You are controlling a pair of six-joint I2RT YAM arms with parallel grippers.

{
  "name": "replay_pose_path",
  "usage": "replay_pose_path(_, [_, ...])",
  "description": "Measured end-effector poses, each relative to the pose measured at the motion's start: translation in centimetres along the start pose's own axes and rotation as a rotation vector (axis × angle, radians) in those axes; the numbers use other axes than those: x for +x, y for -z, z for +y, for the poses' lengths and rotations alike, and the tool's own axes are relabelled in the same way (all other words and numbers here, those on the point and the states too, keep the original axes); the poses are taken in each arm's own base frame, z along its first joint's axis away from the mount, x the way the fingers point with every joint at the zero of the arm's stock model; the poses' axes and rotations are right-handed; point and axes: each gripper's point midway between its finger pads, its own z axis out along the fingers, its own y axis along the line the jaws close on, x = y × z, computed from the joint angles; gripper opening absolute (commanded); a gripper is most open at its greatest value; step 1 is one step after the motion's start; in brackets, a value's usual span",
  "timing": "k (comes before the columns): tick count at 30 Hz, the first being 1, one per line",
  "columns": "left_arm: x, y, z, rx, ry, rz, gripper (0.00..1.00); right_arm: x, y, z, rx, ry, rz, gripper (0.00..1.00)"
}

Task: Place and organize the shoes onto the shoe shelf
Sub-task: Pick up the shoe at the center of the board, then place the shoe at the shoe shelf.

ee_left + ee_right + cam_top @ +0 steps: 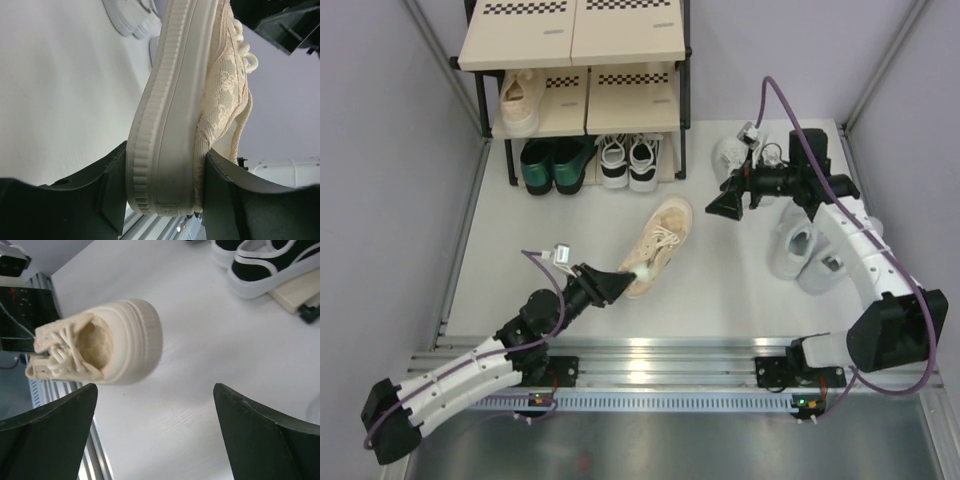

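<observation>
My left gripper (623, 275) is shut on the heel end of a beige laced sneaker (660, 243), which is rolled onto its side in the middle of the floor. In the left wrist view both fingers press it, one on the ribbed sole (160, 125) and one on the fabric upper. My right gripper (725, 205) hangs open just right of the sneaker's toe, with nothing between its fingers; in its own view that sneaker (105, 345) lies ahead at the left. The shoe shelf (570, 45) stands at the back. It holds the other beige sneaker (520, 100), dark green shoes (552, 165) and black-and-white sneakers (628, 160).
A pair of larger white sneakers (798, 250) lies under the right arm. A pair of small white sneakers (728, 152) sits behind the right gripper. Purple walls close in both sides, and a metal rail (650, 352) runs along the near edge.
</observation>
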Motion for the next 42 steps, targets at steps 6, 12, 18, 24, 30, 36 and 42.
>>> replay_pose_path(6, [-3.5,0.1,0.9,-0.043,0.027,-0.115,0.0,1.5,2.3,-1.9,0.098,-0.005,-0.018,0.99])
replay_pose_path(12, [-8.3,-1.5,2.2,-0.163,0.07,-0.183,0.0,5.4,2.7,-2.1,0.084,-0.067,0.009,0.99])
replay_pose_path(18, [-14.7,-3.2,1.5,-0.171,0.144,-0.27,0.0,6.2,3.7,-3.0,0.104,-0.085,-0.01,0.99])
replay_pose_path(24, [-19.0,-4.3,-1.2,-0.106,0.172,-0.308,0.0,5.7,4.0,-2.8,0.104,-0.056,-0.035,1.0])
replay_pose_path(30, [-24.3,-5.5,-0.7,-0.12,0.237,-0.4,0.0,5.8,4.0,-2.5,0.096,-0.05,-0.042,1.0])
replay_pose_path(36, [-28.3,-7.4,3.8,-0.197,0.349,-0.465,0.0,5.8,4.0,-2.3,0.091,-0.04,-0.05,1.0])
replay_pose_path(42, [-31.5,-9.7,7.0,-0.253,0.411,-0.481,0.0,5.9,4.0,-2.3,0.091,-0.034,-0.053,0.99])
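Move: The left hand already holds the tan shoe by its heel; the free place on the middle shelf lies about 38 cm ahead, 14 cm left and some 6 cm higher. The other tan shoe stands about 10 cm left of that place. On the bottom shelf, roughly 8 cm below the hand, the green shoes are about 29 cm ahead and 17 cm left, the black-and-white shoes 29 cm straight ahead. From the right hand the free place is about 21 cm ahead and 37 cm left. Sweeping forward about 28 cm and left some 16, the left hand carries the tan shoe towards the middle shelf, rising roughly 13 cm on the way and sinking back about 3 at the end. The wrist swings some 30 degrees counter-clockwise, its left side dropping and its fingertips tipping down, the heel grip kept throughout. The right hand, already free and wide open, draws off about 6 cm rightward and sinks. ##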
